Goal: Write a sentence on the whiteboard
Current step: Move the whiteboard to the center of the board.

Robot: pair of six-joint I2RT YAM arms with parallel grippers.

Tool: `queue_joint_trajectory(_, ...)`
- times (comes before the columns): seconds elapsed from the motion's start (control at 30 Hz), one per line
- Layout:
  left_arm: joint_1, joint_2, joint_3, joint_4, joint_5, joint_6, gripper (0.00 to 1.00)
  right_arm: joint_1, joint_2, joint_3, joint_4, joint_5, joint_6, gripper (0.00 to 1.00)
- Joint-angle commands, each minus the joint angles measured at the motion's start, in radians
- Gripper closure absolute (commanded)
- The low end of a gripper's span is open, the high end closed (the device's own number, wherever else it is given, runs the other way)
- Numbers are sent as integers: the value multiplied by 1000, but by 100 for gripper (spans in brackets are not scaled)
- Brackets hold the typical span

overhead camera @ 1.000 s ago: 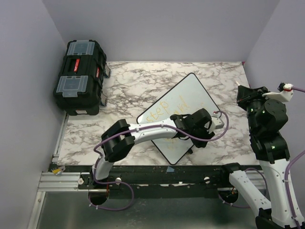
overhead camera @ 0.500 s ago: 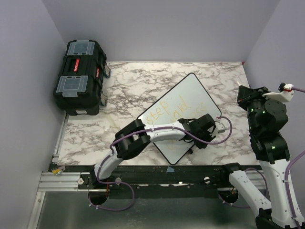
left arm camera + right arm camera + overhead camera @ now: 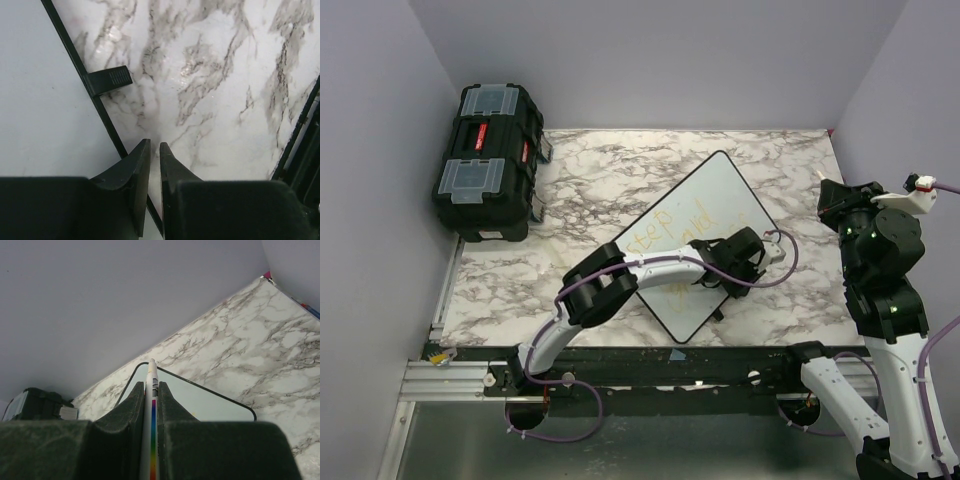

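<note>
The whiteboard (image 3: pixel 720 195) lies flat on the marble table, turned like a diamond. The sentence (image 3: pixel 682 226) shows as faint yellow-orange words across it. My left gripper (image 3: pixel 738 268) hangs over the board's near right edge. From the wrist, its fingers (image 3: pixel 154 145) stand shut above the black rim (image 3: pixel 75 50), with only a thin slit and nothing between them. A board foot (image 3: pixel 107 78) juts from the rim. My right gripper (image 3: pixel 835 195) is held up at the right, off the board. It is shut (image 3: pixel 151 385) on a white marker (image 3: pixel 151 371) with a rainbow stripe, pointing at the board (image 3: pixel 210 402).
A black toolbox (image 3: pixel 488 160) stands at the table's far left corner. A black rail (image 3: pixel 650 362) runs along the near edge, with both arm bases on it. Walls close in the back and both sides.
The left jaws have closed. The left elbow has swung right along the board, and the board's right corner seems slightly shifted toward the back. The right arm has not moved.
</note>
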State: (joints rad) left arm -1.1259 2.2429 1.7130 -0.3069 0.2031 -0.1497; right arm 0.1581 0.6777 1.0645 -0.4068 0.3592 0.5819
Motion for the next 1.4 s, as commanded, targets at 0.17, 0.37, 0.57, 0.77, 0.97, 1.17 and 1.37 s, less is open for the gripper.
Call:
queue_joint_trajectory(0.17, 105, 0, -27, -8, -66, 29, 84, 14, -4, -5, -7, 31, -18, 99)
queue_joint_trajectory(0.37, 140, -5, -33, -17, -108, 59, 85, 17, -3, -6, -6, 32, -21, 99)
queue_joint_trajectory(0.57, 179, -25, -66, -5, -86, 75, 85, 21, 3, -4, -3, 34, -22, 99)
queue_joint_trajectory(0.77, 185, -37, -103, 8, -99, 71, 85, 22, 5, -9, 0, 32, -23, 99)
queue_joint_trajectory(0.97, 196, -64, -156, 29, -112, 63, 85, 23, 4, -12, 0, 30, -25, 99)
queue_joint_trajectory(1.17, 198, -78, -182, 21, -136, 65, 82, 23, 0, -14, 0, 29, -24, 99)
queue_joint_trajectory(1.37, 186, -116, -195, 13, -83, 92, 54, 22, -8, -11, -3, 30, -28, 99)
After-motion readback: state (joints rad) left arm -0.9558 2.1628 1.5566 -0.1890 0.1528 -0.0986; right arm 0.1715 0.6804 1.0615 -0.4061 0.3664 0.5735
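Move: The left fingers, almost shut, are already at the whiteboard's near right-hand edge, between its two clips. The board's middle lies about 12 cm ahead and 8 cm left of them, roughly 1 cm lower. The near clip is some 6 cm back and 4 cm left, the far clip about 5 cm ahead and 4 cm right. From the idle right hand, the board's middle is about 5 cm ahead, 22 cm left and 36 cm below. Keep the left fingertips low against the whiteboard's right-hand edge and push the board forward about 9 cm, veering left as you go for roughly 6 cm in all. Turn the hand some 10 degrees counter-clockwise along the way; once the forward travel is spent, ease on left only, and at the very end begin opening the fingers. ##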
